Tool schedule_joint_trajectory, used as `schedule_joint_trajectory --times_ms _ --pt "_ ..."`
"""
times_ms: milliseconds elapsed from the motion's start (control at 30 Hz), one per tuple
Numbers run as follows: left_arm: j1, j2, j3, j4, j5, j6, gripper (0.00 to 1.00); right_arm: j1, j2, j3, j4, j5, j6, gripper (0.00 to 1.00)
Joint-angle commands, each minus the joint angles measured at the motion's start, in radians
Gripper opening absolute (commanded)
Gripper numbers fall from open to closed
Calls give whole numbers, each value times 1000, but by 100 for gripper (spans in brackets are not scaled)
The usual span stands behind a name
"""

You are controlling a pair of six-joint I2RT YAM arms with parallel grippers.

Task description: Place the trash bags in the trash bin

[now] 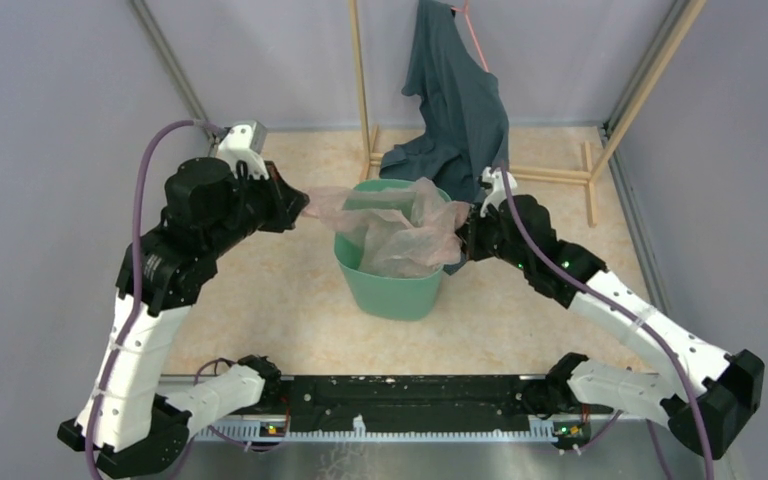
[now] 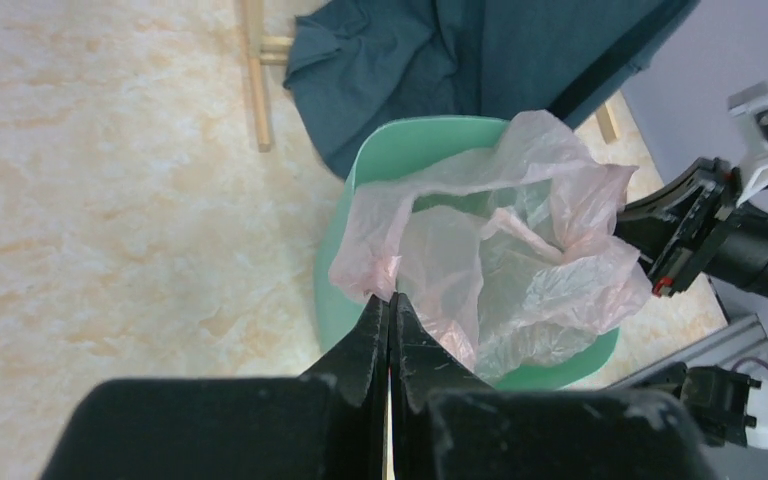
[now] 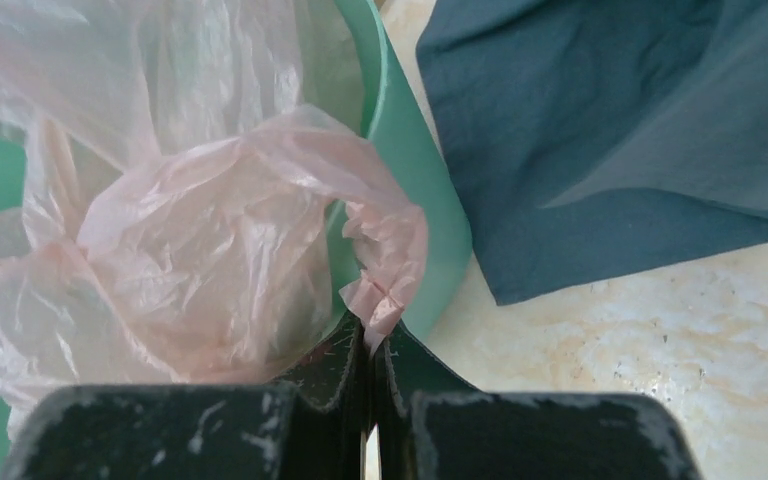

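The pale pink trash bag (image 1: 400, 225) is stretched over the mouth of the mint-green trash bin (image 1: 390, 290), sagging into it. My left gripper (image 1: 300, 212) is shut on the bag's left edge, just left of the bin's rim. My right gripper (image 1: 463, 240) is shut on the bag's right edge at the bin's right rim. In the left wrist view the shut gripper (image 2: 390, 298) pinches the film of the bag (image 2: 500, 250) over the bin (image 2: 335, 300). In the right wrist view the gripper (image 3: 372, 335) pinches a crumpled fold of the bag (image 3: 385, 260) beside the bin's rim (image 3: 410, 170).
A dark teal-grey cloth garment (image 1: 460, 100) hangs from a wooden rack (image 1: 360, 70) just behind the bin and drapes onto the floor. It also shows in the left wrist view (image 2: 440, 60) and the right wrist view (image 3: 600, 130). Grey walls enclose the area.
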Motion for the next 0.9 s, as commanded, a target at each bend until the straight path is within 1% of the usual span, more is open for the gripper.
schedule_joint_trajectory --times_ms 0,100,167,200,233,333,400,500,533,567,600,633,767,800,867 --pt "4 39 115 -72 -94 -23 0 -13 14 116 7 -112 -86 0" --pt "3 105 163 -58 -93 -29 3 -12 -54 152 -75 -124 -101 0" --pt "4 144 192 -44 -115 -37 4 -13 -75 171 -107 -169 -83 0" --pt "3 165 209 -46 -136 -41 6 -13 -85 175 -105 -200 -63 0" --pt "4 185 233 -61 -166 -46 12 -12 -95 172 -88 -234 -42 0" --pt "3 237 314 -154 -243 -69 40 -13 -132 108 40 -339 25 0" --pt "4 234 338 -199 -223 -83 58 -12 -146 70 115 -379 57 0" --pt "3 172 328 -234 -158 -125 84 -13 -144 48 182 -425 80 0" --pt "3 141 314 -233 -138 -150 91 -13 -141 42 199 -437 87 0" --pt "3 114 290 -222 -107 -174 95 -13 -138 35 215 -446 92 0" --pt "3 80 259 -200 -66 -201 98 -13 -137 28 227 -456 98 0" --pt "4 52 214 -168 -16 -231 98 -12 -135 24 237 -466 102 0" --pt "3 8 42 5 237 -360 99 -12 -139 17 243 -486 104 0" --pt "3 10 11 30 271 -387 98 -12 -143 18 240 -485 101 0" --pt "2 9 -27 59 279 -410 98 -12 -150 22 236 -481 97 0"
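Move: Both hands already pinch the trash bag, stretched across the trash bin. From the left hand the bin's mouth lies about 13 cm to the right, 2 cm ahead and some 17 cm below. From the right hand that mouth is about 11 cm to the left, level fore and aft and a couple of centimetres lower; the grey cloth hangs roughly 16 cm ahead of this hand, straight out, around 10 cm lower. Left swings forward, releases the bag, draws back 9 cm; right, still pinching, lifts about 9 cm and back. ##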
